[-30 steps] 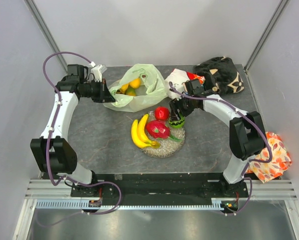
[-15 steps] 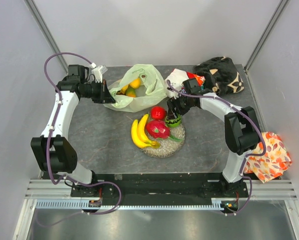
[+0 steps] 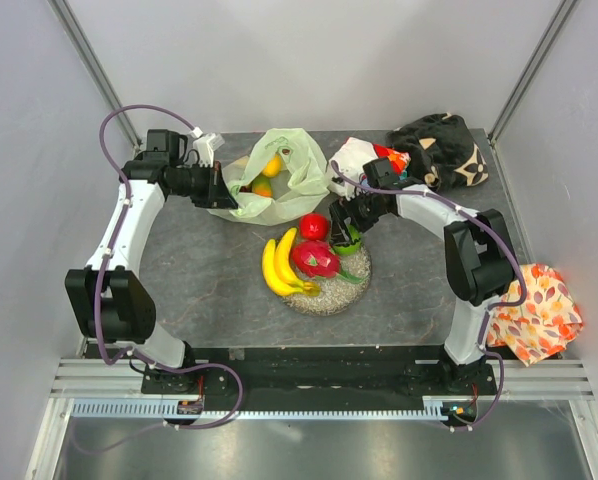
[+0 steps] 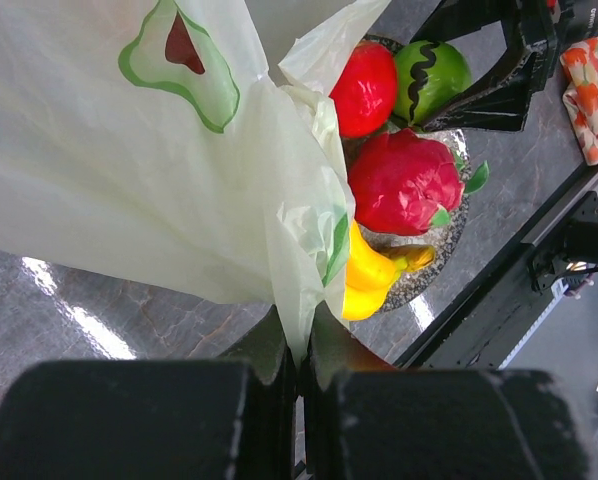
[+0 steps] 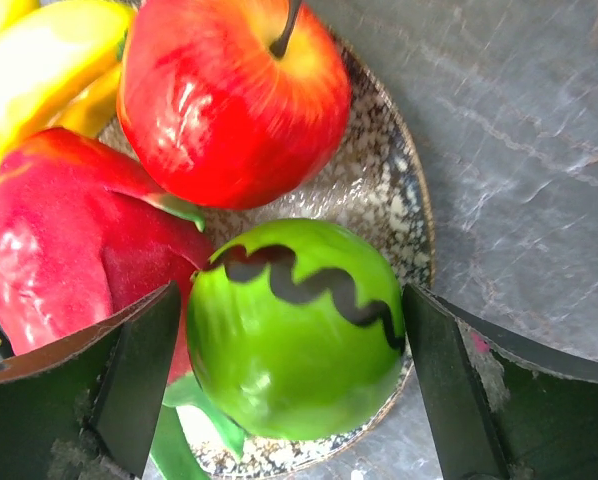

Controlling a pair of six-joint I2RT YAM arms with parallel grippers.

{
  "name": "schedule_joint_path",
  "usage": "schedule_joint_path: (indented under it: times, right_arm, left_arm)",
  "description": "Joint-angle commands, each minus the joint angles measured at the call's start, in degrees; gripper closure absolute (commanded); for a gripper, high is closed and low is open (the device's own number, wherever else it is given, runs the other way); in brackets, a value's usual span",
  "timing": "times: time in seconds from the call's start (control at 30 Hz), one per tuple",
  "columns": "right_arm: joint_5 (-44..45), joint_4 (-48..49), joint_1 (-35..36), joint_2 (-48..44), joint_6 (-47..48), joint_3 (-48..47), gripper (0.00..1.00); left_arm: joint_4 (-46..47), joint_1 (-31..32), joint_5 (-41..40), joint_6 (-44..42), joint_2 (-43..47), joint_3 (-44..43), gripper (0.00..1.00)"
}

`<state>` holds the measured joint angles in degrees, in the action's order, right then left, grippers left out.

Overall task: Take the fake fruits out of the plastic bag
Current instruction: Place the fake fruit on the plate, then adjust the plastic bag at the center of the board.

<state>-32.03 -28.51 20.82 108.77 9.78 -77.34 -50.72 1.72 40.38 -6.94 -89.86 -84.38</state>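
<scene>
The pale green plastic bag (image 3: 279, 190) lies at the back of the table with orange and yellow fake fruits (image 3: 267, 168) showing in its mouth. My left gripper (image 3: 222, 190) is shut on a pinched edge of the plastic bag (image 4: 129, 170). On the speckled dish (image 3: 331, 297) lie yellow bananas (image 3: 278, 266), a pink dragon fruit (image 3: 316, 259), a red apple (image 3: 315, 226) and a green fruit with a black wavy stripe (image 5: 294, 330). My right gripper (image 5: 294, 370) stands open, one finger on each side of the green fruit, which rests at the dish's rim (image 5: 419, 215).
A white printed cloth (image 3: 354, 155) and a black and tan cloth (image 3: 439, 148) lie at the back right. An orange leaf-patterned cloth (image 3: 539, 315) hangs off the right edge. Grey walls close in on both sides and the back.
My right gripper's fingers have spread wider around the green fruit on the dish. My left gripper has shifted a little to the right, drawing the bag's edge with it.
</scene>
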Motion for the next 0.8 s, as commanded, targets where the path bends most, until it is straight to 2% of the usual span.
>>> schedule_joint_path:
  times: [0.0,0.23,0.43,0.53,0.6,0.7,0.77]
  right_arm:
    - [-0.8,-2.0,0.0,-0.5,0.6,-2.5,0.02]
    - [-0.1,-6.3,-0.4,-4.5,2.8,-6.1,0.02]
    - [-0.9,-10.1,-0.7,-5.8,2.8,-13.4,0.02]
    - [-3.3,-9.1,-0.6,-7.1,3.5,-17.4,0.02]
    - [-3.9,-5.0,-0.6,-7.4,2.4,-19.5,0.02]
    - [-5.3,-2.2,0.0,-4.1,2.2,-23.2,0.03]
    - [-5.9,-2.3,0.5,-1.2,3.4,-27.5,0.11]
  left_arm:
    - [0.4,0.5,-0.1,-1.9,-0.3,-2.1,0.98]
    - [0.4,0.9,0.4,-2.0,-0.7,-2.4,0.98]
    - [0.7,1.3,1.3,-2.0,-0.6,-2.3,0.98]
    - [0.7,1.4,1.6,-2.0,0.4,-1.4,0.98]
    - [0.7,1.4,2.0,-2.0,1.6,-0.3,0.98]
    - [0.7,1.4,2.2,-2.2,3.9,1.6,0.98]
    - [0.7,1.4,2.2,-2.5,4.8,3.2,0.98]
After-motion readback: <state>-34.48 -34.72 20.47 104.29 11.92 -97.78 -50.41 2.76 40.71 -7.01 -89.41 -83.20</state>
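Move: The mango in the bag lies some 14 cm ahead of the right hand, 20 cm to its left and a little below; the orange sits about 4 cm beyond it. The watermelon is right between the right hand's open fingers, with the apple about 8 cm left and 4 cm ahead of that hand. From the left hand, the mango is roughly 13 cm ahead, 7 cm right and 16 cm down. The right hand, already open, lifts off around the watermelon, rising about 15 cm and going 5 cm forward. ##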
